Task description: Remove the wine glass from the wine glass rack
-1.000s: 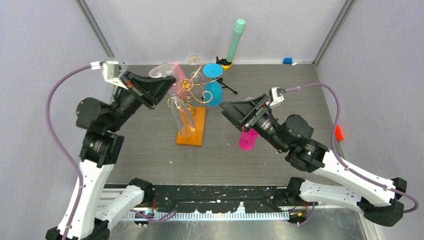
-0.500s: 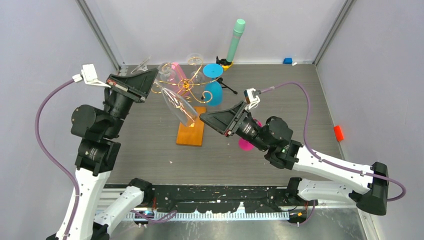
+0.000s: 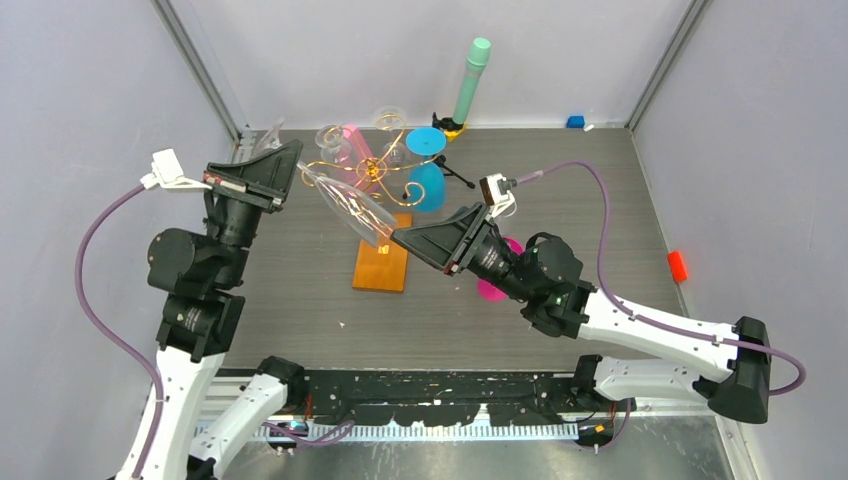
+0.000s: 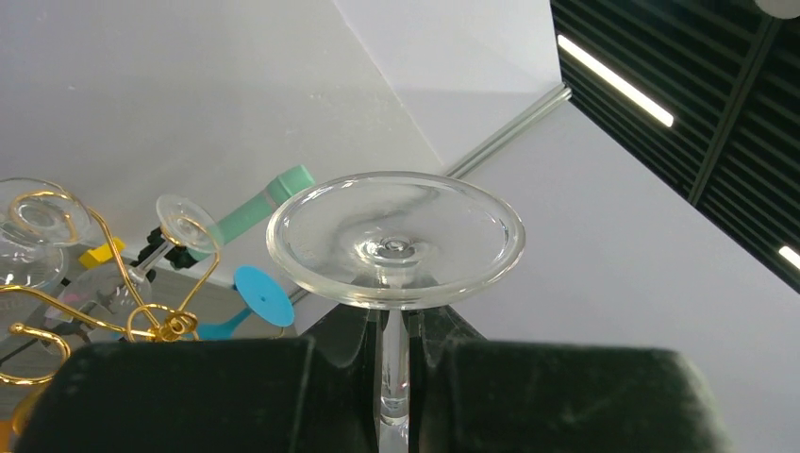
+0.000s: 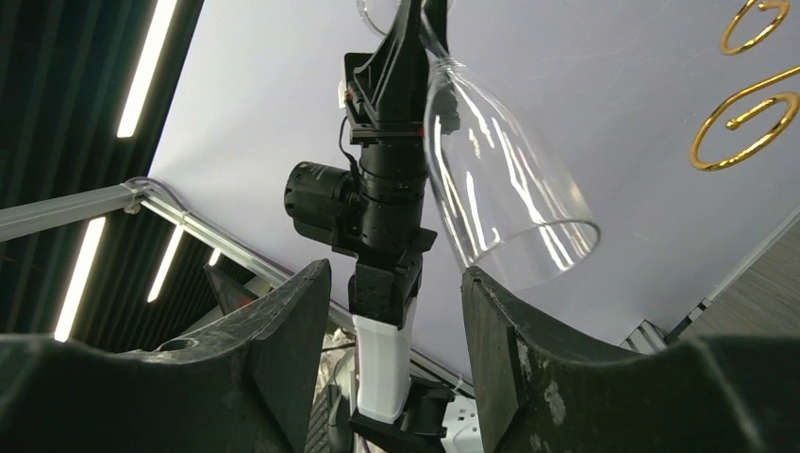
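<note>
A clear wine glass (image 3: 350, 205) hangs tilted in the air, off the gold-wire wine glass rack (image 3: 372, 170) and above the rack's wooden base (image 3: 383, 262). My left gripper (image 3: 278, 168) is shut on its stem. The left wrist view shows the stem (image 4: 394, 363) pinched between the fingers, with the round foot (image 4: 394, 241) just above them. My right gripper (image 3: 398, 238) is open at the glass's rim. In the right wrist view the bowl (image 5: 500, 189) sits above the right finger (image 5: 509, 330), not between the jaws.
A blue glass (image 3: 428, 175) and two clear glasses (image 3: 390, 120) hang on the rack. A pink cup (image 3: 497, 285) stands by the right arm. A mint-green cylinder (image 3: 472, 75) on a tripod stands at the back. A red object (image 3: 679, 265) lies at the right.
The left gripper has drawn the clear glass left, away from the rack, tilting it. The right gripper has swung left to the glass's rim and its jaws have narrowed.
</note>
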`<state>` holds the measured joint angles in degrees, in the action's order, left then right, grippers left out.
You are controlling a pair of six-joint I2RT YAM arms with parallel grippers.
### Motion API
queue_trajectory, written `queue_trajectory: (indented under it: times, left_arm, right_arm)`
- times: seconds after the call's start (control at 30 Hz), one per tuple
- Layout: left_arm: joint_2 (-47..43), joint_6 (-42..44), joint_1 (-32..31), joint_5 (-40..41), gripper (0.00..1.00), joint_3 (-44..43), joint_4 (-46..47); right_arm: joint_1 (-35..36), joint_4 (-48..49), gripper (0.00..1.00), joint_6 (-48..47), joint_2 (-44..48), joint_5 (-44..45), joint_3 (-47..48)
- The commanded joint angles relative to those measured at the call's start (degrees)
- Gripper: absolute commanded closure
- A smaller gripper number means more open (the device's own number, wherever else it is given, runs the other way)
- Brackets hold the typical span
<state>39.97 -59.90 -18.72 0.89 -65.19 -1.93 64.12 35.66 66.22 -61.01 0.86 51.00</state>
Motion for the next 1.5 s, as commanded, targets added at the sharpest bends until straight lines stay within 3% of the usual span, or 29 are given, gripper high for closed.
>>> queue_trajectory:
  times: [0.0,0.17,0.47,1.1,1.23,1.4,1.47]
  left_arm:
    - [-2.17,-1.59,0.18,4.32,1.0,0.59,6.67]
    - [-2.91,-3.94,0.18,5.58,1.0,2.16,7.26]
    - [-3.71,-4.94,0.18,5.44,1.0,3.28,6.83]
    - [-5.65,-9.18,0.18,5.1,1.0,7.41,10.11]
    - [-6.32,-9.28,0.18,5.18,1.0,8.68,11.99]
    - [-7.13,-9.0,0.18,5.27,0.99,9.29,12.66]
    - [-7.31,-8.77,0.18,5.2,0.93,9.25,12.72]
  right_arm:
    - [0.75,-0.51,0.42,-2.88,1.81,3.53,1.92]
    - [1.62,-3.73,0.41,-4.44,1.38,6.04,2.49]
    - [2.59,2.8,0.42,-6.59,-2.13,2.77,4.48]
    - [2.77,7.08,0.63,-5.71,-7.44,6.37,7.05]
    - [2.77,8.11,0.69,-4.85,-8.25,7.67,7.34]
    - [2.77,8.29,0.92,-4.43,-8.59,9.45,7.28]
    - [2.77,8.29,0.99,-4.55,-8.52,10.03,7.23]
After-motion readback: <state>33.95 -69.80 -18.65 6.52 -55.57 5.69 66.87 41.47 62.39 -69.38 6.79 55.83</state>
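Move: The wine glass is off the rack, its stem gripped near the foot in the left fingers, its middle some 5 cm back, 5 cm right and 2 cm below that hand. From the open right fingers its middle lies about 7 cm ahead, 9 cm left and 4 cm up, and the rim about 3 cm left and 1 cm ahead. The rack's hub stands roughly 11 cm ahead and 4 cm left of the right hand, the blue glass 12 cm ahead and 4 cm right, both lower. The right hand first dips and edges forward a little, then goes left towards the mouth of the held wine glass, about 3 cm left and 1.5 cm forward in all, its half-open fingers closing and pinching the near side of the rim between the tips. The left hand keeps its grip on the stem, shifts about 2 cm left early on, then sinks slightly while rolling some 10 degrees, right side up, so that the bowl end is brought up towards the right fingers. ##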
